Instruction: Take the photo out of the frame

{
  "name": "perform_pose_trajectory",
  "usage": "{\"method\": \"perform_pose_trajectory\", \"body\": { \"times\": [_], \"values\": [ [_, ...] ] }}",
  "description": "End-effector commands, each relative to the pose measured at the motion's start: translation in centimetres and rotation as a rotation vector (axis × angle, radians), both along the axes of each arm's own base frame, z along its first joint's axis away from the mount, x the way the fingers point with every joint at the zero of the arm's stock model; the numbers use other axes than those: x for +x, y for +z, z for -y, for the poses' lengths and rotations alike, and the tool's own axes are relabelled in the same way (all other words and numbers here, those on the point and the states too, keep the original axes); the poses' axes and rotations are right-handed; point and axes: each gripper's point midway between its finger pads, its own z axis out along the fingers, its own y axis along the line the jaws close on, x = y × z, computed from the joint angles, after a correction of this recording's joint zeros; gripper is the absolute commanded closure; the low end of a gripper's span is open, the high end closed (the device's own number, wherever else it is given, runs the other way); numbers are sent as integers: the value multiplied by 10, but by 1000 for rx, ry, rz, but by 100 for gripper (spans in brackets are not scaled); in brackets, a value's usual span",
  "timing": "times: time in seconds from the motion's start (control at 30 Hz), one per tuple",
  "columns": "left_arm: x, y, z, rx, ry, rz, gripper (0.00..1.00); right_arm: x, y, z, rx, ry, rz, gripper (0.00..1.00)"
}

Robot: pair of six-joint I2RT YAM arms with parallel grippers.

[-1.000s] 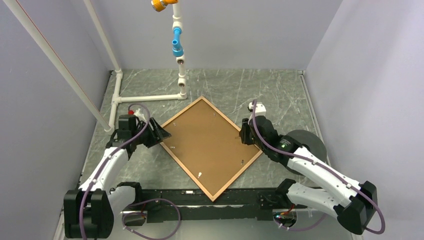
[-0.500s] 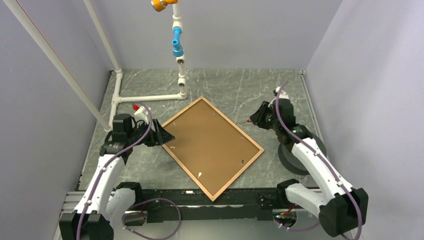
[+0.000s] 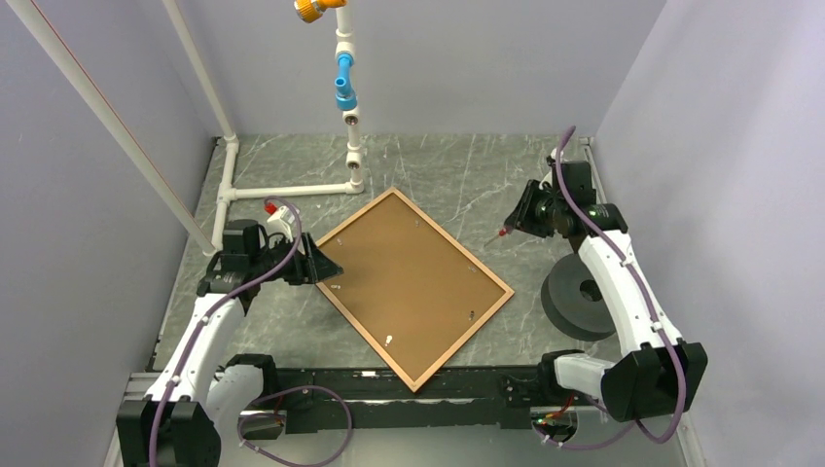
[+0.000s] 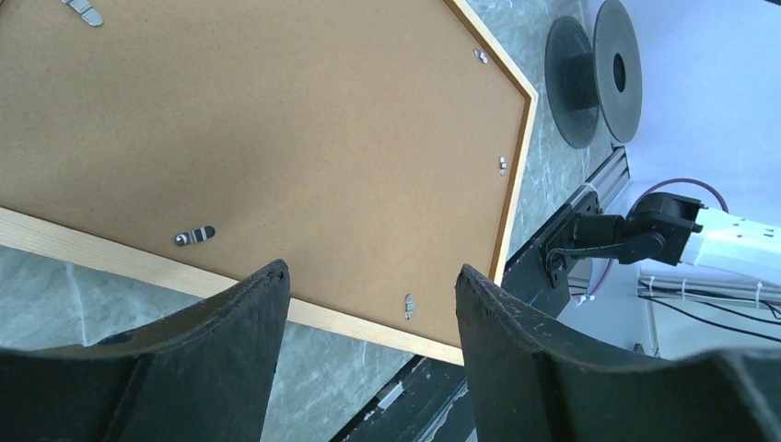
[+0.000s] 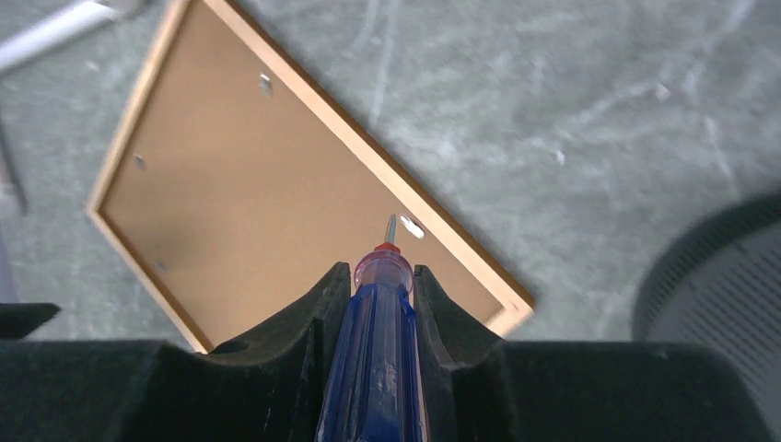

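The frame (image 3: 454, 241) lies face down on the table, turned like a diamond, its brown backing board (image 3: 409, 282) up. The photo is hidden under that board. Small metal clips (image 4: 194, 236) hold the board along the wooden border (image 4: 120, 261). My left gripper (image 3: 326, 265) is open at the frame's left edge, low over it, with nothing between its fingers (image 4: 370, 272). My right gripper (image 3: 525, 219) hangs raised beyond the frame's right edge, shut on a blue-handled screwdriver (image 5: 378, 359) whose red-collared tip (image 3: 502, 233) points down toward the frame (image 5: 433, 216).
A black spool (image 3: 581, 297) sits on the table at the right, under the right arm. White pipework (image 3: 292, 190) with a blue fitting (image 3: 345, 83) stands at the back left. A black rail (image 3: 389, 384) runs along the near edge by the frame's lowest corner.
My right arm has lifted off the frame's right edge and swung back and right with the screwdriver. The left gripper has shifted a little to the right, still open at the left edge.
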Motion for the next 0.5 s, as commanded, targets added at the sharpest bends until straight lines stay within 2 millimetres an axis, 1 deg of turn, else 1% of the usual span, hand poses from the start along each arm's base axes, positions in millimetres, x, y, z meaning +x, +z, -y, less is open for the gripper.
{"method": "perform_pose_trajectory", "body": {
  "times": [0.0, 0.07, 0.1, 0.13, 0.17, 0.23, 0.33, 0.47],
  "values": [
    [2, 13, 6, -20, -59, 76, 31, -66, -21, 32, -179, -3, -295, 100],
    [2, 12, 7, -31, -70, 69, 31, -82, -25, 44, -230, -36, -339, 100],
    [2, 13, 8, -37, -75, 68, 31, -90, -30, 47, -249, -35, -374, 100],
    [2, 13, 8, -41, -77, 66, 31, -98, -36, 55, -291, -53, -415, 100],
    [2, 13, 8, -43, -76, 68, 31, -101, -39, 56, -301, -70, -430, 100],
    [2, 14, 8, -45, -76, 75, 31, -103, -39, 56, -298, -85, -452, 100],
    [2, 15, 7, -47, -75, 78, 32, -104, -41, 59, -362, -98, -490, 100],
    [2, 16, 7, -47, -75, 84, 32, -104, -52, 54, -405, -71, -545, 100]
  ]
}}
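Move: With the screwdriver in my right hand, I'm after the clip on the frame's near-right edge, about 8 cm back, 7 cm left and 18 cm below the hand. The far-right clip is some 4 cm ahead and 6 cm left of the hand, the frame's right corner roughly 2 cm back and 3 cm right, and the black spool about 6 cm back and 18 cm right. From my left hand the aimed-at clip is about 31 cm right, 1 cm back and 13 cm below. I swing my right hand back about 10 cm, with some 5 cm to the right and 5 cm down, around to the near side of the frame's right corner. The wrist tips about 30 degrees, with its left side dipping, so the screwdriver, still gripped, ends pointing nearly straight down beside the near-right edge, touching nothing. ##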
